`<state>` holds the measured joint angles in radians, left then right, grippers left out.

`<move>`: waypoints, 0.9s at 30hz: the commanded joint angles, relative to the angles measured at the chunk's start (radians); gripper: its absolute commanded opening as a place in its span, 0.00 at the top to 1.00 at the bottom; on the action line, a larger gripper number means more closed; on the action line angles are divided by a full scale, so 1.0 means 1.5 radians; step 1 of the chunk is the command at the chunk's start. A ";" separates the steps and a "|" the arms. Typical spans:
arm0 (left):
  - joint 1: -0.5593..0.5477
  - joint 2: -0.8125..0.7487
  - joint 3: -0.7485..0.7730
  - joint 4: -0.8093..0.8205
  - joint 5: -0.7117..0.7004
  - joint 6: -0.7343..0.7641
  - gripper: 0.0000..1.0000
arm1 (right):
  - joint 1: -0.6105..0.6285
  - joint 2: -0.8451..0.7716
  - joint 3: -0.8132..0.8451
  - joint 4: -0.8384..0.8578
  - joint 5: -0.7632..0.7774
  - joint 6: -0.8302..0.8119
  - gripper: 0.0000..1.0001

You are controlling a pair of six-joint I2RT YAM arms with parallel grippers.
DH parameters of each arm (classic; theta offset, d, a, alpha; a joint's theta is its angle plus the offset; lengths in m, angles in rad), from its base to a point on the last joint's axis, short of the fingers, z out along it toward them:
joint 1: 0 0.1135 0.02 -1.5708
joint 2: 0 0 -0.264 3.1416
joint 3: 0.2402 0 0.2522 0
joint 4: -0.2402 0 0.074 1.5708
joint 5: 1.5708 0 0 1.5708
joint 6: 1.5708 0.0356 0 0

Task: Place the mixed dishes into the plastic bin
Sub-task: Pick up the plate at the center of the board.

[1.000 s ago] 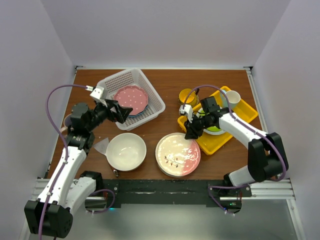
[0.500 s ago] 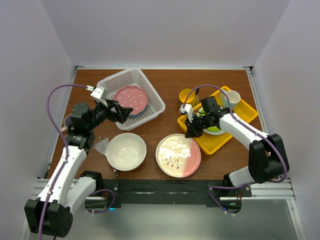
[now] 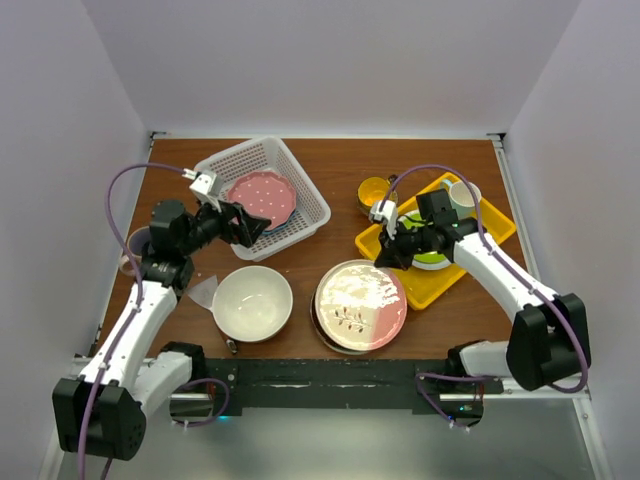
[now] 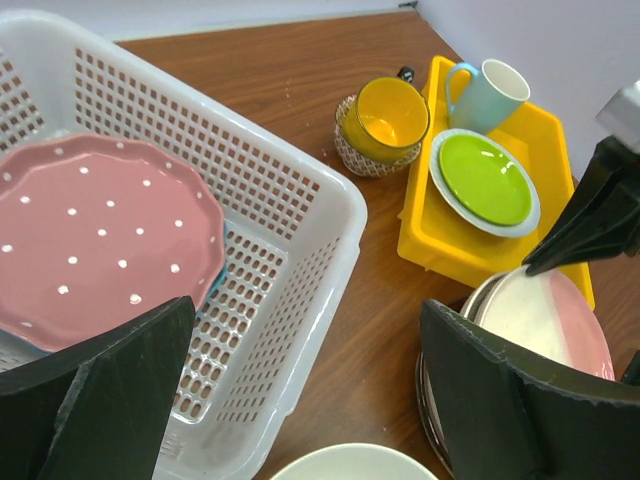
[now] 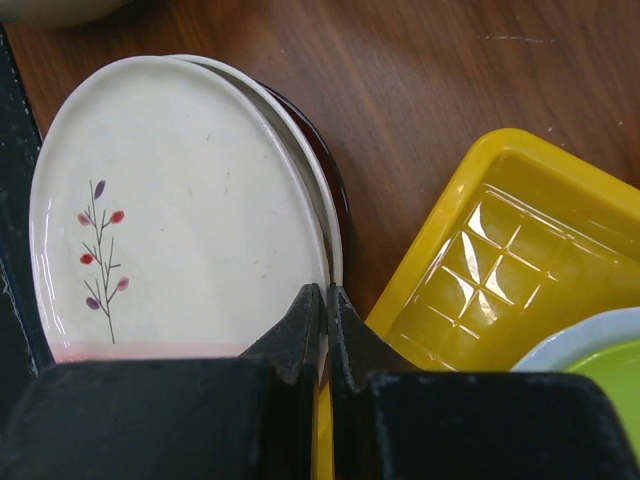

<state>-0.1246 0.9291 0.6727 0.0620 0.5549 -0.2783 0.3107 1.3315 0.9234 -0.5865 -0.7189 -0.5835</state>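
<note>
My right gripper (image 3: 386,258) (image 5: 326,295) is shut on the far rim of the cream-pink plate (image 3: 360,305) (image 5: 180,210). The plate is tipped up over a dark red-rimmed bowl (image 5: 335,190). The white plastic bin (image 3: 308,190) (image 4: 290,200) holds the pink dotted plate (image 3: 262,197) (image 4: 100,235), and a blue plate's edge (image 4: 218,272) peeks out under it. My left gripper (image 3: 245,225) (image 4: 307,330) hangs open over the bin's near corner, holding nothing. The large cream bowl (image 3: 252,302) (image 4: 350,462) sits at the front. The yellow mug (image 3: 375,190) (image 4: 385,115) stands on a woven coaster.
The flat yellow tray (image 3: 470,240) (image 4: 420,215) (image 5: 500,270) on the right carries a lime-green plate (image 3: 432,258) (image 4: 485,178) and a pale blue cup (image 3: 462,195) (image 4: 495,90). A pale translucent scrap (image 3: 203,292) lies left of the cream bowl.
My right gripper has shut on the cream-pink plate's rim and raised that edge. The left arm has shifted slightly and stays open.
</note>
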 commanded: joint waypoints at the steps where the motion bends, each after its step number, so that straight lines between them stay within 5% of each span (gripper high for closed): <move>1: 0.004 0.028 0.007 0.033 0.073 -0.012 0.00 | -0.019 -0.042 0.009 0.025 -0.054 -0.009 1.00; 8: -0.029 0.065 0.002 0.070 0.188 -0.026 0.00 | -0.040 -0.071 0.004 0.037 -0.076 -0.002 1.00; 27: -0.186 0.140 0.035 -0.018 0.135 0.022 0.00 | -0.069 -0.008 0.021 0.031 -0.049 0.007 1.00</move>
<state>-0.3649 1.1316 0.6811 0.0544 0.7879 -0.2852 0.2375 1.3338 0.9234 -0.5678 -0.7296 -0.5510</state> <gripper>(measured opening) 0.997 0.022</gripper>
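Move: The lifted plate, whose rim my right hand already pinches, has its middle about 25 cm to my left hand's right, 12 cm back and 14 cm below. From my left hand the plastic bin is some 14 cm straight ahead and the white bowl about 10 cm back and 2 cm left, both nearly 20 cm below. From my right hand the plate's middle is 9 cm back, 5 cm left and a little lower; the yellow tray is roughly 9 cm ahead, 13 cm right, 8 cm lower. My left hand, fingers kept wide open, swings right and back while sinking, about 12 cm altogether, away from the bin towards the free side of the tilted plate. It turns some 25 degrees clockwise and tips further down. My right hand keeps its pinch on the rim, rising about 2 cm and sinking back while easing slightly forward and right. ##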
